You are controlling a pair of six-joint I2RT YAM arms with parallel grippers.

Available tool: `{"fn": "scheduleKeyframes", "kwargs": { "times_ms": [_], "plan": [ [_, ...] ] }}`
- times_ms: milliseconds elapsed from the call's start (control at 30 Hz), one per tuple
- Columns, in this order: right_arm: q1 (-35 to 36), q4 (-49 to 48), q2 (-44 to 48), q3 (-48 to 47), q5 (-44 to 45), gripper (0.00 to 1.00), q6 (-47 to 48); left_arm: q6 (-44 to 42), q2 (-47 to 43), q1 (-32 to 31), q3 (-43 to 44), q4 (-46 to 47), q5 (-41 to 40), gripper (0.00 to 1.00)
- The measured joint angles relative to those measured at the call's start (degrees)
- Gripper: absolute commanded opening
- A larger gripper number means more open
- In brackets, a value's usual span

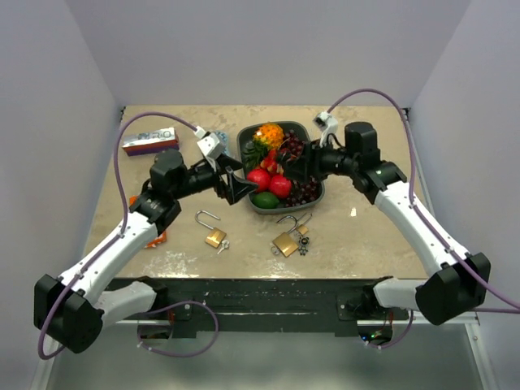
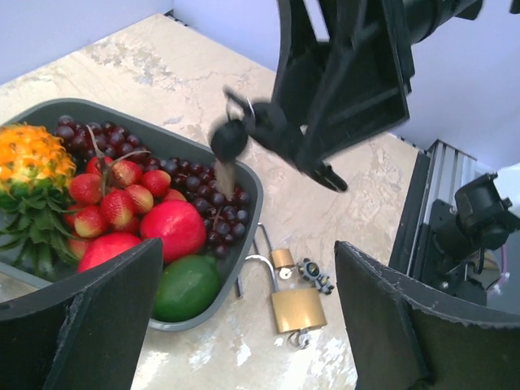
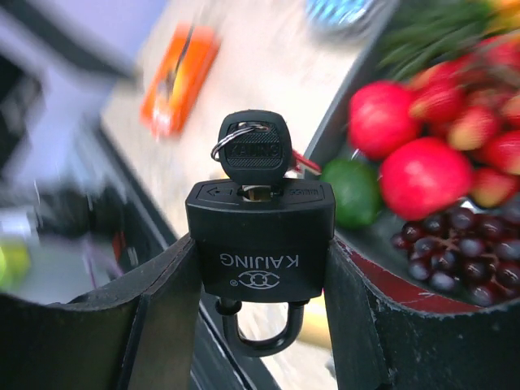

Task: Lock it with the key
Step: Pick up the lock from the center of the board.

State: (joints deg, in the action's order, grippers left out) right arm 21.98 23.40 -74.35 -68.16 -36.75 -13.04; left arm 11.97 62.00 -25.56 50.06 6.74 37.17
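A black padlock (image 3: 260,240) sits upside down between my right gripper's (image 3: 260,260) fingers, which are shut on its sides. A black-headed key (image 3: 254,150) with a ring is in its keyhole. The shackle points back toward the wrist; I cannot tell whether it is latched. In the left wrist view the padlock (image 2: 272,130) and key (image 2: 230,140) hang above the fruit tray (image 2: 244,219). My left gripper (image 2: 252,317) is open with nothing between its fingers, a short way from the key. From above, the left gripper (image 1: 236,188) and right gripper (image 1: 286,166) face each other over the tray's left side.
The grey tray (image 1: 313,130) holds apples, grapes, strawberries, a lime. A brass padlock (image 1: 215,236) and a larger one (image 1: 284,242) with a small lock and keys (image 1: 303,231) lie in front. A box (image 1: 149,140) sits back left, an orange packet (image 1: 158,238) by the left arm.
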Motion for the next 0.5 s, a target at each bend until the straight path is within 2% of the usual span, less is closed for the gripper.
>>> {"fn": "scheduleKeyframes", "kwargs": {
  "times_ms": [200, 367, 500],
  "plan": [
    [-2.80, -6.86, 6.16, 1.03, 15.37, 0.00, -17.88, 4.57, 3.63, -7.34, -0.42, 5.18, -10.05, 0.86],
    [-3.23, -3.61, 8.83, -0.70, 27.91, 0.00, -25.70, 7.58, 12.79, -13.86, 4.44, 8.52, -15.21, 0.86],
    [-4.07, -1.07, 8.87, -2.03, 32.59, 0.00, -28.63, 10.67, 18.53, -16.65, 8.48, 11.65, -17.38, 0.85]
  ]
}}
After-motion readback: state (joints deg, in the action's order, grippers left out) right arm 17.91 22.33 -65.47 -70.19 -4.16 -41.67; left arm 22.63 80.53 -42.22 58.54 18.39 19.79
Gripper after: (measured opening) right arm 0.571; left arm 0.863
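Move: The right gripper already pinches the black lock, its key and key ring on it. The tray's middle lies about 13 cm ahead of that hand, 1 cm left and 24 cm below. The mango is some 2 cm ahead and 6 cm left, and the big brass padlock about 12 cm back and straight below that line, both near table height. From the empty left gripper the black lock is roughly 12 cm right, 4 cm ahead and about level. Swing the right gripper away to the right, upward and forward, about 12 cm in all, turning it some 45 degrees clockwise and keeping the pinch on the black lock. Meanwhile bring the left gripper about 11 cm right across the tray after it, fingers staying open and free of the lock. ##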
